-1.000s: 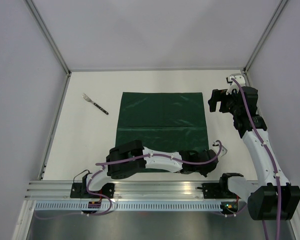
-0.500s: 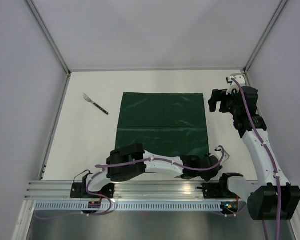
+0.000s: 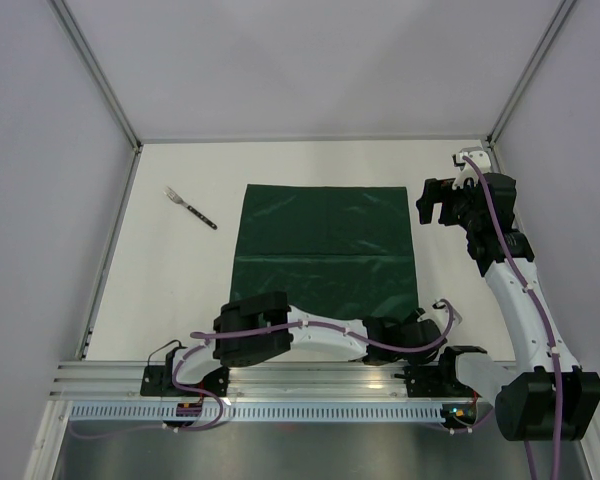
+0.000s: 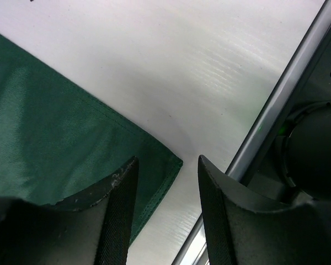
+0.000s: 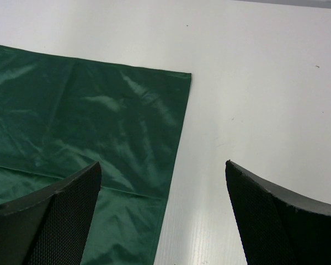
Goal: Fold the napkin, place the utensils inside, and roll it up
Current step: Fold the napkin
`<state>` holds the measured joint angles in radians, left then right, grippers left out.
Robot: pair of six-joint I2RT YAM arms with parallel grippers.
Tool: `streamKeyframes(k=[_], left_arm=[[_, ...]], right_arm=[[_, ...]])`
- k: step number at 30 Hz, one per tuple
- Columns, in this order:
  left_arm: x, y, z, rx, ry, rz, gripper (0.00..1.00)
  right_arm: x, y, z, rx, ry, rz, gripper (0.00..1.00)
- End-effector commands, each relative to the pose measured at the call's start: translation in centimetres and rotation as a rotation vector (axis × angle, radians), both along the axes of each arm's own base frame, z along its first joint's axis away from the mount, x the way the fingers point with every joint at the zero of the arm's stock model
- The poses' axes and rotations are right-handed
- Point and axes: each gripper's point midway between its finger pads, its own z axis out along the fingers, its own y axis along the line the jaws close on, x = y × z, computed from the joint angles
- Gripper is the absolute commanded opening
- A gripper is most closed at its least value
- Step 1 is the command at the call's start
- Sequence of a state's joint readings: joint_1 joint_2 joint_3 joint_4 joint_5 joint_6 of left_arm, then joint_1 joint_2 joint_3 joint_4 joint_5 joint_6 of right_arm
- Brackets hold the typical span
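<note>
The dark green napkin (image 3: pixel 325 250) lies spread flat in the middle of the white table, with one faint crease across it. A fork (image 3: pixel 191 209) with a dark handle lies apart from it at the far left. My left gripper (image 3: pixel 420 325) hangs low over the napkin's near right corner, open, and that corner (image 4: pixel 174 163) lies flat under the gap. In the left wrist view the left gripper (image 4: pixel 167 160) holds nothing. My right gripper (image 3: pixel 432 205) hovers open beside the napkin's right edge (image 5: pixel 176 149), above the bare table; the right gripper (image 5: pixel 163 163) is empty.
A metal rail (image 4: pixel 276 110) runs along the table's near edge, just right of the left fingers, with the right arm's dark base (image 4: pixel 314 149) behind it. Grey walls enclose the table on three sides.
The left jaws have opened and let go of the napkin's near right corner. The left arm has barely moved. The right arm has not moved.
</note>
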<state>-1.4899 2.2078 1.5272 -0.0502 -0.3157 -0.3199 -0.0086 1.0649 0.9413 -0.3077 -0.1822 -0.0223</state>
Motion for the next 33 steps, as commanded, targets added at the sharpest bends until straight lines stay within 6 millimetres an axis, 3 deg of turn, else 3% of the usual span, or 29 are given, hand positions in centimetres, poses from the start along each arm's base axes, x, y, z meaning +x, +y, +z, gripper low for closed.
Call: streamKeyframes(k=[1,22,33], left_arm=[[0.3,-1.3,3.9,-0.06,-0.087,-0.018,0.53],[0.5,-0.2,-1.1,0.049,-0.084,0.003,0.47],[1.2,0.2,-1.5,0.068,-0.111,0.026,0.19]], right_arm=[[0.1,0.0,2.0,0.005,-0.051,-0.01,0.98],[0.0,0.1,2.1,0.008,-0.054,-0.004,0.98],[-0.1,0.1,2.2,0.008,-0.055,-0.004,0.98]])
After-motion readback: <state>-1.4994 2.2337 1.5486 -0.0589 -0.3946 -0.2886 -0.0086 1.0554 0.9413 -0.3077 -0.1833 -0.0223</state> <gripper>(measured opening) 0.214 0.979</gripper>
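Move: The napkin's near right corner lies almost between the left gripper's half-open fingertips, about 1 cm to the right and 1 cm below, level fore and aft. From that hand the metal rail is some 4 cm back, also 1 cm right; the napkin's far right corner is roughly 38 cm ahead and level sideways. From the idle right hand, the near right corner lies about 26 cm back, 4 cm left and 22 cm below. Keep the left gripper down at the napkin's near right corner, fingers pointing right and down. Ease it forward about 1 cm, away from the rail, settling roughly 0.5 cm lower, and close the half-open fingers most of the way to pinch the corner between the tips. ##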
